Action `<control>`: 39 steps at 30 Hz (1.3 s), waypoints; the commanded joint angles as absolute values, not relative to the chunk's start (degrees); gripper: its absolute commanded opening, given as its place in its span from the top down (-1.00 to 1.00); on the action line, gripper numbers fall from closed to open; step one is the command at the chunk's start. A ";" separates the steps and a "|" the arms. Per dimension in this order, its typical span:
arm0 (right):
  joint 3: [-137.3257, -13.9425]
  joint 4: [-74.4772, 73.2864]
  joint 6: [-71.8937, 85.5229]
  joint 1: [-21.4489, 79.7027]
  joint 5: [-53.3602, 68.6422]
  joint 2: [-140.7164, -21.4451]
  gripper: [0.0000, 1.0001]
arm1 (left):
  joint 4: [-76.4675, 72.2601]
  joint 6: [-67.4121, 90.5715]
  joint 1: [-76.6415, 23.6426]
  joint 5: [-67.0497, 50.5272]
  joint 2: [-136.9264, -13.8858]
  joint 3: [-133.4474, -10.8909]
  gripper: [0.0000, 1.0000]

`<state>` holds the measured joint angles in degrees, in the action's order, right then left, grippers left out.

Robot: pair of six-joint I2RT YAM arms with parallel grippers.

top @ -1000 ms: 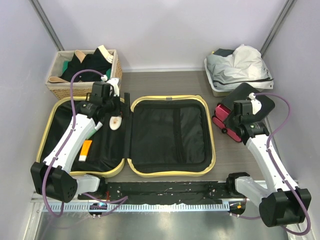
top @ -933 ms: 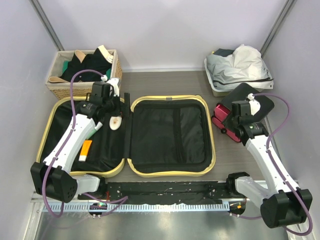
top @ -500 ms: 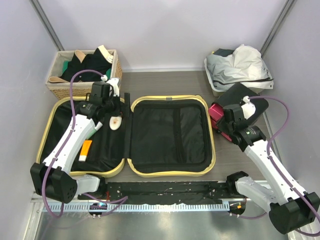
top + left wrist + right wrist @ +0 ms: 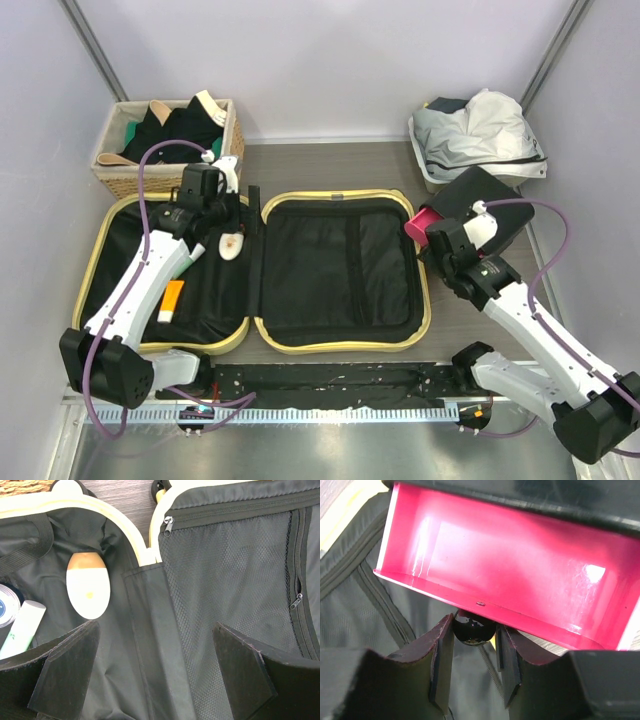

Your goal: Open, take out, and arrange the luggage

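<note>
The pale-yellow luggage (image 4: 330,346) lies open and flat, both black-lined halves facing up; its mesh lining (image 4: 235,570) fills the right part of the left wrist view. My left gripper (image 4: 212,198) (image 4: 155,630) hangs open over the hinge fold with nothing between its fingers. A white oval object (image 4: 231,243) (image 4: 88,582), an orange tube (image 4: 171,300) and a pale green tube (image 4: 22,627) lie in the left half. My right gripper (image 4: 432,238) (image 4: 475,625) is shut on the black round knob (image 4: 470,634) of a pink-red drawer (image 4: 420,221) (image 4: 510,560) at the luggage's right rim.
The drawer sticks out of a black box (image 4: 492,205) right of the luggage. A wicker basket (image 4: 120,172) of dark clothes stands at the back left. A white tray (image 4: 430,170) holding grey fabric (image 4: 478,130) sits at the back right.
My right arm has swung left, drawing the red drawer out of the black box toward the luggage's right edge. The left arm has stayed still.
</note>
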<state>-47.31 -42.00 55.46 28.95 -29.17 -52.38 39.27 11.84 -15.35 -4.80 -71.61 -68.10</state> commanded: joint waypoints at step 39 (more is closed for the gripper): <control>-53.34 -16.53 35.17 40.78 -19.24 -51.23 -0.53 | 32.52 13.18 -5.36 -4.06 -75.13 -64.86 -0.99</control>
<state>-46.22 -24.23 45.54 40.56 -20.58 -47.11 35.31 13.15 -6.04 -5.43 -71.61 -64.62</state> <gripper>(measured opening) 0.751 0.996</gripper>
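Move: My right fingers are already shut on the black knob of the open pink drawer. Its black box's middle sits about 13 cm to the right and 6 cm ahead, and the suitcase's empty lid half is centred some 16 cm to the left, 2 cm ahead and 12 cm lower. From my open left hand the white bottle is about 5 cm ahead, 6 cm left and 13 cm down; the tin lies 10 cm left of the bottle, and the green tube is below that tin, 4 cm nearer me. Still gripping the knob, my right hand draws the drawer about 3 cm farther left and slightly back, then opens and lets go. It lifts and carries on left, each about 6 cm, over the empty lid half, turning some 20 degrees counter-clockwise as the fingers tip up. Late on, my open left hand sets off left about 4 cm and a little forward, towards the white bottle. ##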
